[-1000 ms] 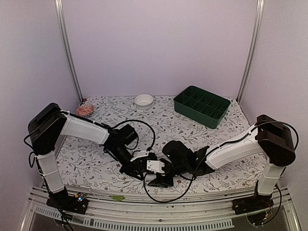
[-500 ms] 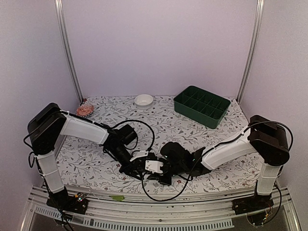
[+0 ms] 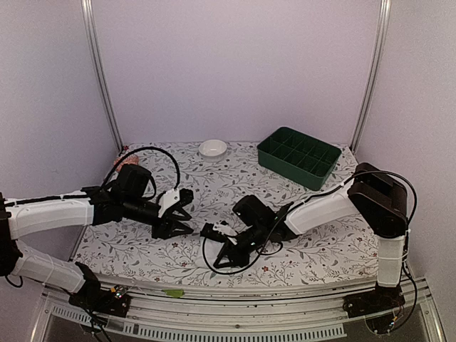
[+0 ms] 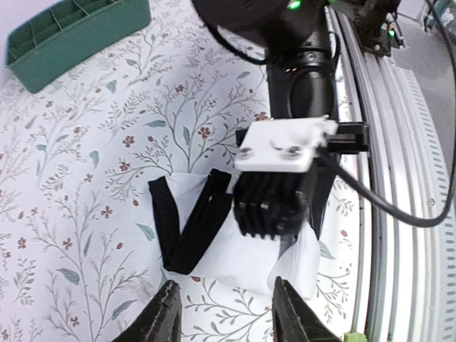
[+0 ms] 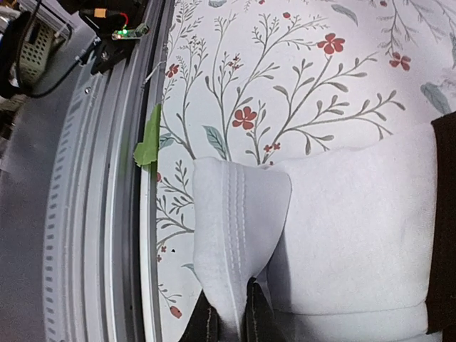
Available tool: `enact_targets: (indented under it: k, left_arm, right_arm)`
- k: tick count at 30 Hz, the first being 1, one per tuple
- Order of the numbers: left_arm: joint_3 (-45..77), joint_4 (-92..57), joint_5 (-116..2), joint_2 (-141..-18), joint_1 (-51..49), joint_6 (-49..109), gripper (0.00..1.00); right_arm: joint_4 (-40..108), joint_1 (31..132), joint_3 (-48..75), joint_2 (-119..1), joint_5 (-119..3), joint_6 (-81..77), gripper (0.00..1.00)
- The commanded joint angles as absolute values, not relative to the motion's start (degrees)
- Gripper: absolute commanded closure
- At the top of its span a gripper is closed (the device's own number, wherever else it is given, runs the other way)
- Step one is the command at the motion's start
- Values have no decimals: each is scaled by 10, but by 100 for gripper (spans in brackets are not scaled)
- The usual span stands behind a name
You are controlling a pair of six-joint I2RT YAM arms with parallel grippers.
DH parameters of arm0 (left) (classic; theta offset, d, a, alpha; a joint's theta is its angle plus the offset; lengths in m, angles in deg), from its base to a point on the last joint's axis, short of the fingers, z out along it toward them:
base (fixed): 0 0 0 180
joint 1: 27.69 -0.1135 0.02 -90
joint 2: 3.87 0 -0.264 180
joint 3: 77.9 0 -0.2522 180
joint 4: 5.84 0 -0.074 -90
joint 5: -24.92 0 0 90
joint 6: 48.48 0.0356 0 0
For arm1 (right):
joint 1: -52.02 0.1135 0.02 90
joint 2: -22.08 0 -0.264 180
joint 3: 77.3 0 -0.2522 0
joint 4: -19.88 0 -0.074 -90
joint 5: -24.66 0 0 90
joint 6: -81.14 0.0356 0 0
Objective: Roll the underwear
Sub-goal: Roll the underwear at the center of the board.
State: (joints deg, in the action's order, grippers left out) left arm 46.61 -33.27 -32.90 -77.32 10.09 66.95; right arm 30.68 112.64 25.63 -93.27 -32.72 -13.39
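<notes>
The underwear (image 4: 242, 260) lies folded on the flowered cloth near the table's front edge, white with a black waistband (image 4: 191, 229). In the top view it is almost wholly hidden under my right arm. My right gripper (image 5: 232, 322) is shut on a raised fold of the white fabric (image 5: 235, 214), the stitched hem standing up between its fingers. Seen from above, the right gripper (image 3: 226, 251) points toward the front left. My left gripper (image 4: 229, 317) stands open a short way back from the underwear, touching nothing. In the top view the left gripper (image 3: 185, 212) is left of the right one.
A green compartment tray (image 3: 298, 157) stands at the back right, and a small white bowl (image 3: 212, 147) at the back middle. The metal rail (image 5: 107, 214) of the table's front edge runs close beside the underwear, with a green scrap (image 5: 146, 146) on it.
My left gripper has let go, opened and drawn back to the left, away from the underwear. My right gripper has shut on a fold of the white fabric.
</notes>
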Motion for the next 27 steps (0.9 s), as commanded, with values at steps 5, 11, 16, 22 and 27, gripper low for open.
enact_targets:
  k: [5,11,16,22,27]
  left_arm:
    - [578,-276,-418,-637,147,642,51]
    - [589,-275,-493,-661,254,671,50]
    - [597,-220,-530,-717,307,684,50]
    - [583,-170,-571,-787,338,711,51]
    - [569,-141,-609,-846,346,733,52]
  right_arm:
    - [364,1069,216,-1026,-118,13,100]
    - [333,1044,207,-1073,-47,71,100]
    - [354,1033,176,-1111,-28,97,100]
    - [383,1032,155,-1140,-24,111,100]
    - [395,1032,149,-1148,-20,115,100]
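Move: The folded underwear lies just under the right hand, which already pinches its near edge. Its middle is some 4 cm ahead, 1 cm left and 2 cm down, its black band about 8 cm ahead and 1 cm left. From the raised, empty left hand the underwear's middle is about 3 cm back, 7 cm right and 12 cm below. The green tape is roughly 16 cm back, 6 cm left and 13 cm down from it. The underwear's pinched near edge is turned over forward by the right hand, which keeps its grip and rolls some 45 degrees almost on the spot, creeping barely 1.5 cm forward. Meanwhile the open left hand swings left briefly, then back about 7 cm, right and down about 8 cm, fingers tilting steeper, to the left end of the roll without closing. ##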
